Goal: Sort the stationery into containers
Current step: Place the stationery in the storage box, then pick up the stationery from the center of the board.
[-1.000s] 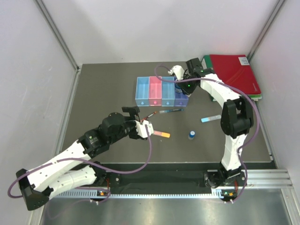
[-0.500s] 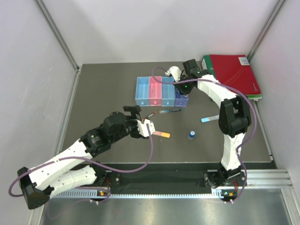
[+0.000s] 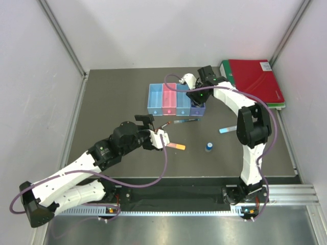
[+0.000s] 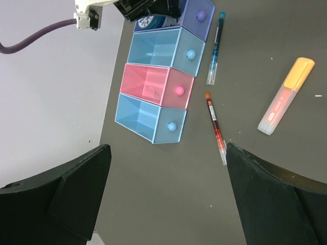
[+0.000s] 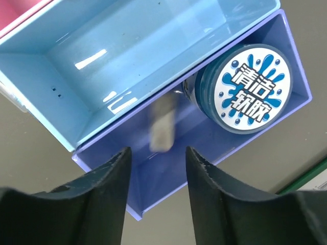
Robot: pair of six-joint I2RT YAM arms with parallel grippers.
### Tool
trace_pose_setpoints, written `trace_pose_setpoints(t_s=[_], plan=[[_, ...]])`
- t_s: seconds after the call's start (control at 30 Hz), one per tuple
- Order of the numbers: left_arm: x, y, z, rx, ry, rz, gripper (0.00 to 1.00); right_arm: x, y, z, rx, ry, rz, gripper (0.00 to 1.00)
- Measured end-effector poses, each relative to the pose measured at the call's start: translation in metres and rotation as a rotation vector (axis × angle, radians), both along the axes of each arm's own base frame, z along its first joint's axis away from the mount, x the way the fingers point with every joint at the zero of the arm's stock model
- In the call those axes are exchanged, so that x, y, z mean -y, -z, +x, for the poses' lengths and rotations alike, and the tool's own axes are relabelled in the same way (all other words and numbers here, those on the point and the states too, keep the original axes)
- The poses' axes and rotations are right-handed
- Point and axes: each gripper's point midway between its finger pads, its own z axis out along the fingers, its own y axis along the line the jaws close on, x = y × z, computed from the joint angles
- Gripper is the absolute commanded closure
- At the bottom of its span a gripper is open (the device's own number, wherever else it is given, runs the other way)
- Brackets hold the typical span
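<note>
The containers are a joined row of bins: light blue [image 3: 154, 99], pink [image 3: 169, 99], light blue [image 3: 183, 101] and purple [image 3: 197, 108]. My right gripper [image 5: 157, 158] hangs open over the purple bin [image 5: 168, 173]. A blurred pale tag [image 5: 163, 125] is loose below its jaws, inside that bin, beside the round blue jar [image 5: 250, 88]. My left gripper [image 4: 167, 168] is open and empty above the table. A red pen [image 4: 214, 125] lies just off its right finger, with a pink-orange bar [image 4: 285, 95] and a dark pen [image 4: 216, 46] beyond.
A light blue bar [image 3: 229, 129] and a tiny blue-capped bottle [image 3: 209, 147] lie on the table right of centre. Red and green binders [image 3: 255, 81] are stacked at the back right corner. White walls enclose the table on three sides.
My right gripper has opened above the purple bin and the pale tag has dropped from it. It also shifted slightly left. The left arm has barely moved.
</note>
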Motion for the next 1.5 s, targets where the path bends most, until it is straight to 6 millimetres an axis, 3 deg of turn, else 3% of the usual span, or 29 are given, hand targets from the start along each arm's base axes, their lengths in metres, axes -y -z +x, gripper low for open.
trace_pose_setpoints(t_s=[0.27, 0.4, 0.47, 0.57, 0.7, 0.83, 0.93, 1.13, 1.3, 1.5], plan=[[0.002, 0.002, -0.001, -0.005, 0.011, 0.001, 0.01, -0.001, 0.0, -0.001, 0.001, -0.003, -0.002, 0.44], [0.009, 0.007, -0.003, -0.025, 0.046, 0.007, 0.01, 0.004, -0.013, 0.001, 0.021, 0.032, 0.003, 0.41], [0.015, 0.012, -0.006, -0.044, 0.08, 0.019, 0.01, 0.012, -0.03, 0.003, 0.055, 0.071, 0.01, 0.4], [0.029, 0.022, -0.011, -0.101, 0.148, 0.049, 0.01, 0.031, -0.074, 0.002, 0.143, 0.145, 0.032, 0.36], [0.064, 0.033, -0.016, -0.214, 0.281, 0.096, 0.01, 0.072, -0.136, -0.012, 0.295, 0.24, 0.029, 0.33], [0.11, 0.044, -0.02, -0.357, 0.451, 0.143, 0.01, 0.116, -0.173, -0.035, 0.394, 0.33, -0.002, 0.32], [0.138, 0.055, -0.017, -0.438, 0.54, 0.174, 0.01, 0.142, -0.179, -0.046, 0.406, 0.379, -0.032, 0.32], [0.182, 0.094, -0.003, -0.581, 0.657, 0.266, 0.01, 0.177, -0.166, -0.072, 0.365, 0.44, -0.095, 0.3], [0.201, 0.123, 0.001, -0.623, 0.72, 0.34, 0.01, 0.189, -0.174, -0.086, 0.378, 0.46, -0.104, 0.3], [0.212, 0.15, -0.023, -0.634, 0.804, 0.417, 0.03, 0.221, -0.188, -0.097, 0.417, 0.536, -0.113, 0.29]])
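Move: The blue-capped bottle lies about 25 cm to the left hand's right, 4 cm back and 22 cm below; the orange highlighter is 8 cm right and 3 cm back, the blue glue stick 36 cm right and 6 cm ahead, both about 23 cm below. The eraser is just beneath the right fingers, some 4 cm down, the jar 7 cm straight ahead and 5 cm below. From the right hand, the bottle lies 26 cm back, 2 cm right, 7 cm below. With fingers still wide open, the left hand swings about 21 cm to the right and sinks 15 cm past the highlighter towards the blue-capped bottle, edging back at the end as the fingers tip down and turn clockwise, still short of touching it. Meanwhile the right hand, already parted from the eraser, opens further, climbs nearly 20 cm out of the purple compartment and sweeps right and somewhat back, away from the storage box, its fingers tilting up and swinging clockwise. ##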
